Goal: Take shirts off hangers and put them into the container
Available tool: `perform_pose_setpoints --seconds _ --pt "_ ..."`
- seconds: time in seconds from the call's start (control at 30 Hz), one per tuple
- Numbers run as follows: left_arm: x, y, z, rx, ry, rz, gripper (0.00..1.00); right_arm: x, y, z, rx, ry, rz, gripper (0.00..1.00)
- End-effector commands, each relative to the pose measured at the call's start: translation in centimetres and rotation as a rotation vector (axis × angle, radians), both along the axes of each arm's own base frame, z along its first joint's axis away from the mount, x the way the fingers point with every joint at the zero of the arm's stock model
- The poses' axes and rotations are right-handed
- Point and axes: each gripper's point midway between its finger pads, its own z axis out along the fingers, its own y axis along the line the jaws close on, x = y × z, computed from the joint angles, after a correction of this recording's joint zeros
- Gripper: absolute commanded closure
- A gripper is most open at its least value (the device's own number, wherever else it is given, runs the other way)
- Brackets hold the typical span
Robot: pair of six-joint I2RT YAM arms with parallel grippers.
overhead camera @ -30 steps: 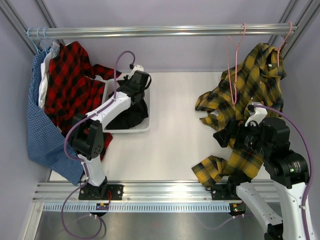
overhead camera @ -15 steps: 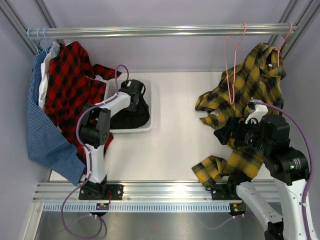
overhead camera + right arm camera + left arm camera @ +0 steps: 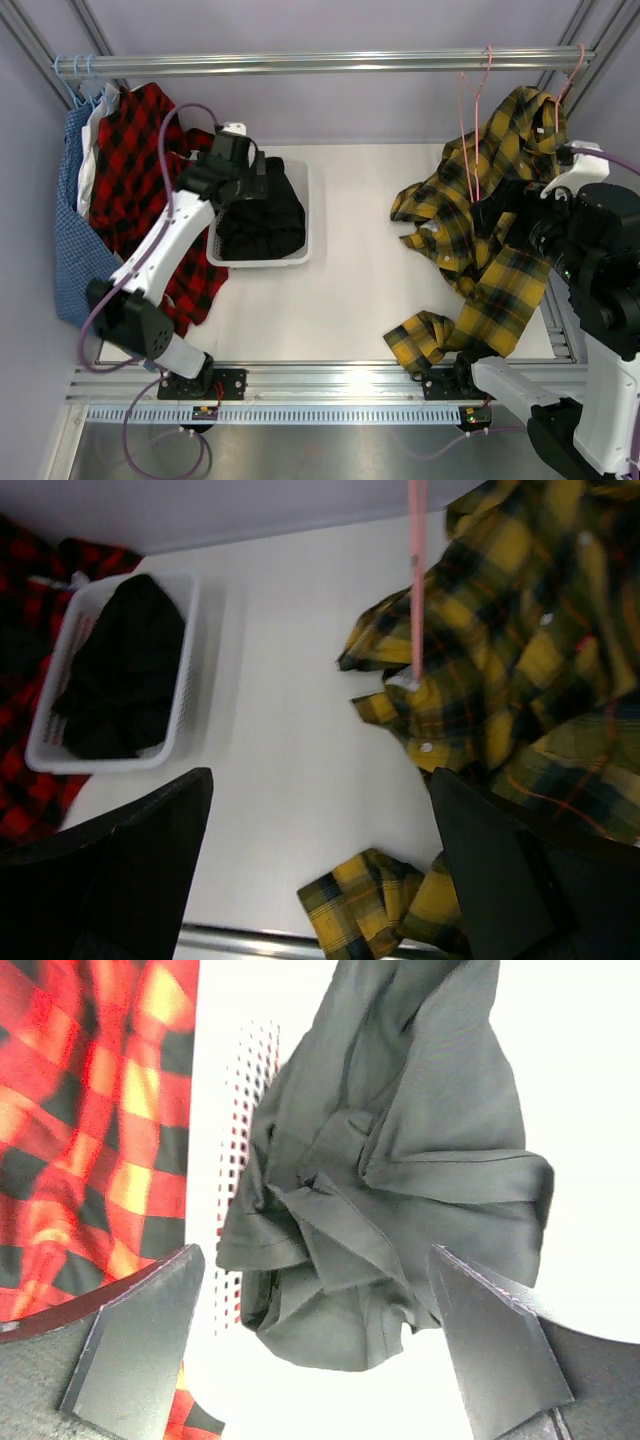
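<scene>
The black shirt [image 3: 262, 215] lies bunched in the white container [image 3: 258, 260]. My left gripper [image 3: 262, 188] hovers open above the container's back end, nothing between its fingers [image 3: 140, 1350]; below it I see the black shirt [image 3: 400, 1180] and the container's mesh wall [image 3: 245, 1110]. The yellow-and-black plaid shirt [image 3: 505, 200] hangs from the right pink hanger [image 3: 572, 70], its lower part trailing on the table. A bare pink hanger [image 3: 470, 130] hangs just left of it. My right gripper [image 3: 490, 215] is open and empty in front of the yellow shirt [image 3: 530, 660].
A red-and-black plaid shirt [image 3: 140, 170] and a blue checked shirt [image 3: 80, 260] hang on light blue hangers [image 3: 75, 75] at the left end of the metal rail [image 3: 320, 63]. The red shirt presses against the container's left side. Frame posts stand at both back corners.
My left gripper opened and let go of the black shirt in the container, then drew up and back. My right arm rose and moved to the right, nearer the hanging yellow shirt.
</scene>
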Motion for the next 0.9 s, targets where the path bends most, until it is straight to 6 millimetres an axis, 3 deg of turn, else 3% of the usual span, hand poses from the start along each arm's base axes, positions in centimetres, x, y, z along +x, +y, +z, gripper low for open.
perform_pose_setpoints --seconds 0.0,0.1,0.27,0.3,0.37,0.4,0.43,0.5,0.7,0.83,0.87 --pt "-3.0 0.0 4.0 -0.066 -0.048 -0.044 0.01 0.8 -5.3 1.6 -0.135 0.013 -0.282 0.01" --pt "-5.8 0.1 4.9 -0.124 -0.082 -0.078 0.01 1.2 -9.2 3.1 -0.205 0.01 -0.524 0.01" --pt "-10.2 0.4 3.7 -0.194 -0.124 -0.124 0.01 2.9 -12.6 4.0 -0.251 0.016 -0.718 0.0" --pt "-11.6 0.6 3.0 -0.205 -0.129 -0.137 0.01 4.4 -12.5 3.7 -0.242 0.017 -0.71 0.01" --pt "-12.7 1.0 2.4 -0.211 -0.137 -0.139 0.01 5.8 -13.5 3.0 -0.243 0.035 -0.729 0.01" --pt "-13.3 1.1 1.4 -0.213 -0.122 -0.139 0.01 7.8 -12.8 2.1 -0.222 0.048 -0.671 0.01" --pt "-13.9 1.2 1.6 -0.223 -0.138 -0.144 0.01 8.5 -13.4 1.7 -0.211 0.059 -0.679 0.01" --pt "-14.6 0.9 1.0 -0.241 -0.124 -0.158 0.01 10.8 -14.3 0.4 -0.186 0.073 -0.665 0.0" --pt "-16.0 0.4 0.3 -0.262 -0.115 -0.193 0.01 15.1 -15.8 -2.8 -0.156 0.074 -0.56 0.02" --pt "-16.3 0.6 0.3 -0.255 -0.122 -0.189 0.01 16.7 -15.7 -4.7 -0.173 0.125 -0.488 0.2" --pt "-16.3 0.6 0.2 -0.257 -0.124 -0.19 0.01 16.7 -15.7 -4.7 -0.175 0.123 -0.489 0.41"
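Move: The yellow plaid shirt's near shoulder, still on its pink hanger, lies about 15 cm ahead of the right hand, some 17 cm to its right and 8 cm below. That hanger's middle is about 23 cm ahead and 20 cm right; the empty pink hanger is some 20 cm straight ahead, both slightly below. From the left hand the same shoulder is about 62 cm right, roughly level and a dozen centimetres higher; the container is about 5 cm ahead, 18 cm below. The right hand's fingers, open on arrival, begin to close around the near shoulder of the yellow plaid shirt. To get there the hand swings right and slightly up, turning clockwise some 40 degrees, then reaches forward and down past the empty hanger, about 17 cm right and 15 cm forward in all. Meanwhile the empty left hand backs away from the container by some 16 cm, rising before it sinks again, fingers open. ##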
